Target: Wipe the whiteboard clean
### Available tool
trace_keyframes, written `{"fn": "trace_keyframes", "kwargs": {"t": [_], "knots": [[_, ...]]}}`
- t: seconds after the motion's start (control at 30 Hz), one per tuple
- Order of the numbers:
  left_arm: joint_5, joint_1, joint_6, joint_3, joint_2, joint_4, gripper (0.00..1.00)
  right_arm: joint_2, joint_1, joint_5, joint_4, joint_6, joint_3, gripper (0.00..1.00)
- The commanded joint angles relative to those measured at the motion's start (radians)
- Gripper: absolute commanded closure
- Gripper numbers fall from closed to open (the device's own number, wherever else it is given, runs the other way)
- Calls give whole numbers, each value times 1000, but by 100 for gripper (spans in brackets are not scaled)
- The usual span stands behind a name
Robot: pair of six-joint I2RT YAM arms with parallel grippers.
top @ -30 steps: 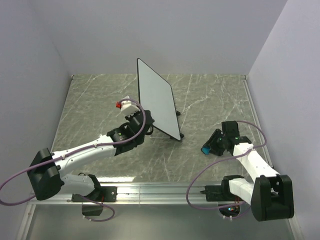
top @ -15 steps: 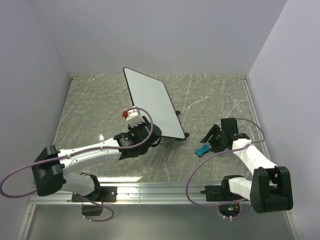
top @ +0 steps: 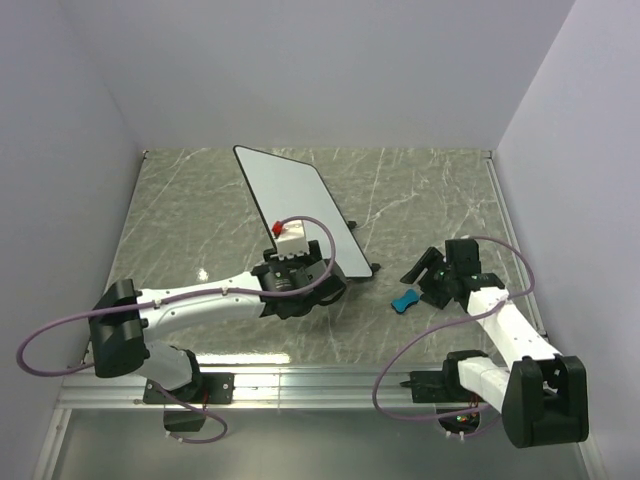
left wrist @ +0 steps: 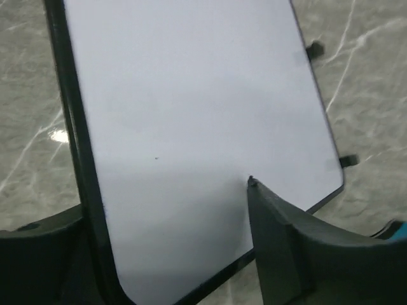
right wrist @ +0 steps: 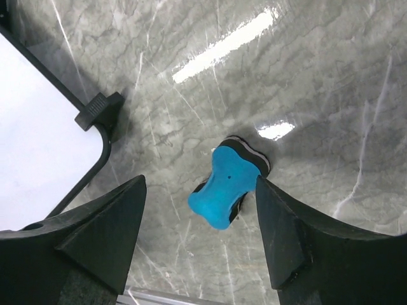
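The whiteboard (top: 290,205) leans back on its black wire stand in the middle of the table, and its white face shows no scribble. It fills the left wrist view as the whiteboard (left wrist: 191,108), its near rounded corner lying between my spread fingers. My left gripper (left wrist: 166,200) is open, just in front of the board's lower edge. The blue eraser (top: 405,300) lies on the table to the right of the board. My right gripper (right wrist: 200,184) hangs open above the eraser (right wrist: 229,187), not touching it. A corner of the whiteboard (right wrist: 38,140) shows at the left of that view.
The stand's black feet (left wrist: 348,161) stick out past the board's right edge, and one foot (right wrist: 100,111) sits close to the eraser. Grey walls close in the marble table (top: 430,200) on three sides. A metal rail (top: 300,385) runs along the near edge.
My left gripper opened and let go of the whiteboard, which now leans back farther left; the arm shifted right. My right gripper opened and the eraser dropped onto the table.
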Motion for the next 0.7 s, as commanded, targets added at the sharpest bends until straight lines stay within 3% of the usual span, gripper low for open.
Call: {"fn": "trace_keyframes", "kwargs": {"t": [0.0,0.07,0.17,0.5,0.67], "knots": [[104,-41,163,15,58,-356,28,-38,-6,-10,13,11,-15,23],[104,-47,172,45,60,-364,13,-41,-7,-14,16,14,-20,23],[119,-49,197,78,62,-370,1,-47,-6,-17,21,19,-27,23],[166,-52,209,240,37,-491,1,-88,-6,-23,11,26,-43,22],[300,-52,304,297,-32,-447,1,-97,-8,-56,17,39,-50,22]]}}
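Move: The whiteboard's near-left corner is right between the left hand's fingers; the board's middle lies about 9 cm ahead, 1 cm to the right and some 6 cm below. The eraser lies on the table about 11 cm back, 23 cm to the right and 15 cm below that hand. From the right hand, the board's middle is roughly 17 cm ahead and 24 cm to the left, some 4 cm above. The left hand opens wide and backs off the whiteboard's near-left corner about 5 cm, finally rising slightly, wrist tilting down. ##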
